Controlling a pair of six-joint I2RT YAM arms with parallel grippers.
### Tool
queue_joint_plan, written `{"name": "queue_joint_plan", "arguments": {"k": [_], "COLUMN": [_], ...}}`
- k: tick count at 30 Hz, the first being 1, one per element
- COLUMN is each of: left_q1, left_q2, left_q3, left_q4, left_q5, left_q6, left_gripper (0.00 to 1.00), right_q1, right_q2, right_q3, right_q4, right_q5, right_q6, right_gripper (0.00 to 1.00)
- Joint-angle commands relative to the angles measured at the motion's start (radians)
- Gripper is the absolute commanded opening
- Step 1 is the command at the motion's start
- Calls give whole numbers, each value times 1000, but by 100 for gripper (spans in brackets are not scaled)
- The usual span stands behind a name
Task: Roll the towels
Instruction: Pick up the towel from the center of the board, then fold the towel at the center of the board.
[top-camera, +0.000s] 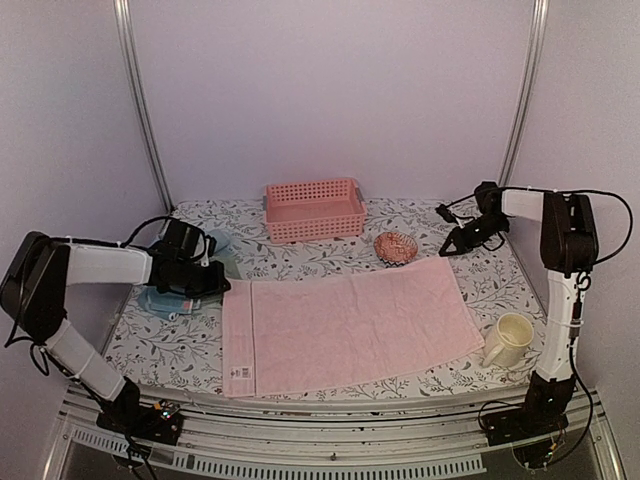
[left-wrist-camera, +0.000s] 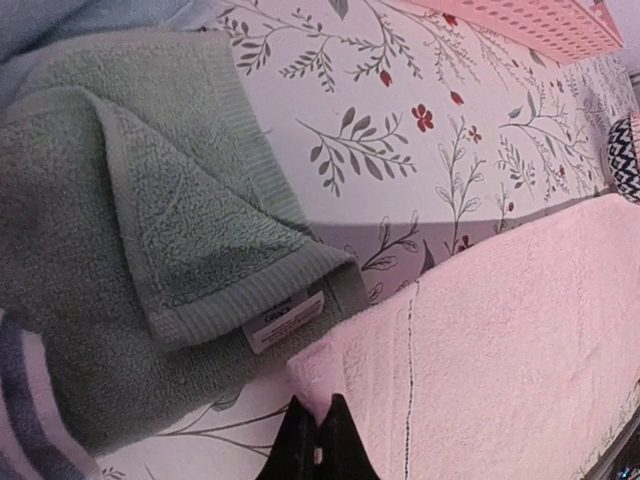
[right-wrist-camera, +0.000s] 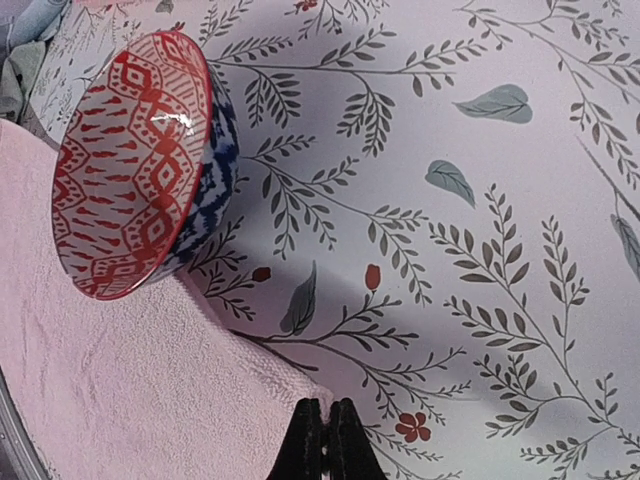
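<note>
A pink towel (top-camera: 350, 325) lies spread flat in the middle of the table. My left gripper (top-camera: 222, 283) is at its far left corner, and the left wrist view shows that gripper (left-wrist-camera: 320, 440) shut on the corner of the pink towel (left-wrist-camera: 500, 340). My right gripper (top-camera: 447, 250) is at the far right corner; in the right wrist view it (right-wrist-camera: 325, 440) pinches the corner of the pink towel (right-wrist-camera: 130, 390). A folded sage green towel (left-wrist-camera: 130, 220) lies just left of the pink one, in a pile of towels (top-camera: 170, 300) under my left arm. A light blue towel (left-wrist-camera: 60, 20) shows behind it.
A pink slatted basket (top-camera: 315, 210) stands at the back centre. A red-patterned bowl (top-camera: 396, 247) sits at the pink towel's far edge, close to my right gripper, and looms large in the right wrist view (right-wrist-camera: 140, 165). A cream mug (top-camera: 508, 340) stands at the front right.
</note>
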Motion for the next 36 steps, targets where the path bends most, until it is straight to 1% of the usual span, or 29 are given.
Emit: {"name": "queue_joint_plan", "arguments": {"k": [1,6,12,15,19,22,25,30,36], "left_q1": [14,17,18,19,19,20,19,21,20], "left_q2": [-59,-94,-143,-177,-218,-248,-269,-289,-343], "left_q3": [25,-2,-37,-36,-43,-63,-99,-140,-189], "left_q4": [-8,36,102,102,78,73,104,172,250], "left_q5": [8,29,48,52,55,73,92,94,41], "left_q6": [69,136,190,218,219,201,186,183,201], "left_gripper": [0,0,0,0,0,0,0,0,0], "right_q1": [-17,-24,-46,-46,-48,-48,-46,-48,-48], "right_q2": [-90,-123,-125,-127,-164,-220,-255,-271,-269], "right_q3": [-12,-12,-7,-6,-46,-104,-140,-144,-150], "right_q4": [30,38,66,58,45,61,92,133,183], "right_q5": [3,3,18,19,1,12,8,-28,-37], "right_q6": [14,10,10,5,-11,-20,-17,4,23], "right_gripper": [2,2,2,2,2,2,2,2,2]}}
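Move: The pink towel lies spread with its far corners already pinched. Its middle is about 26 cm to the left hand's right and 10 cm back, and some 24 cm left and 20 cm back of the right hand. The blue and green towel pile sits roughly 9 cm left and 3 cm ahead of the left hand. From the right hand, the patterned bowl is about 11 cm left and 3 cm ahead, and the mug some 9 cm right and 23 cm back. The towel's far edge is raised between both hands, fingers staying shut on its corners. The left hand climbs about 7 cm, its wrist tilting up nearly 20 degrees and swinging a little clockwise; the right goes up about 8 cm with a pause partway, edging slightly right and tilting up some 13 degrees. ##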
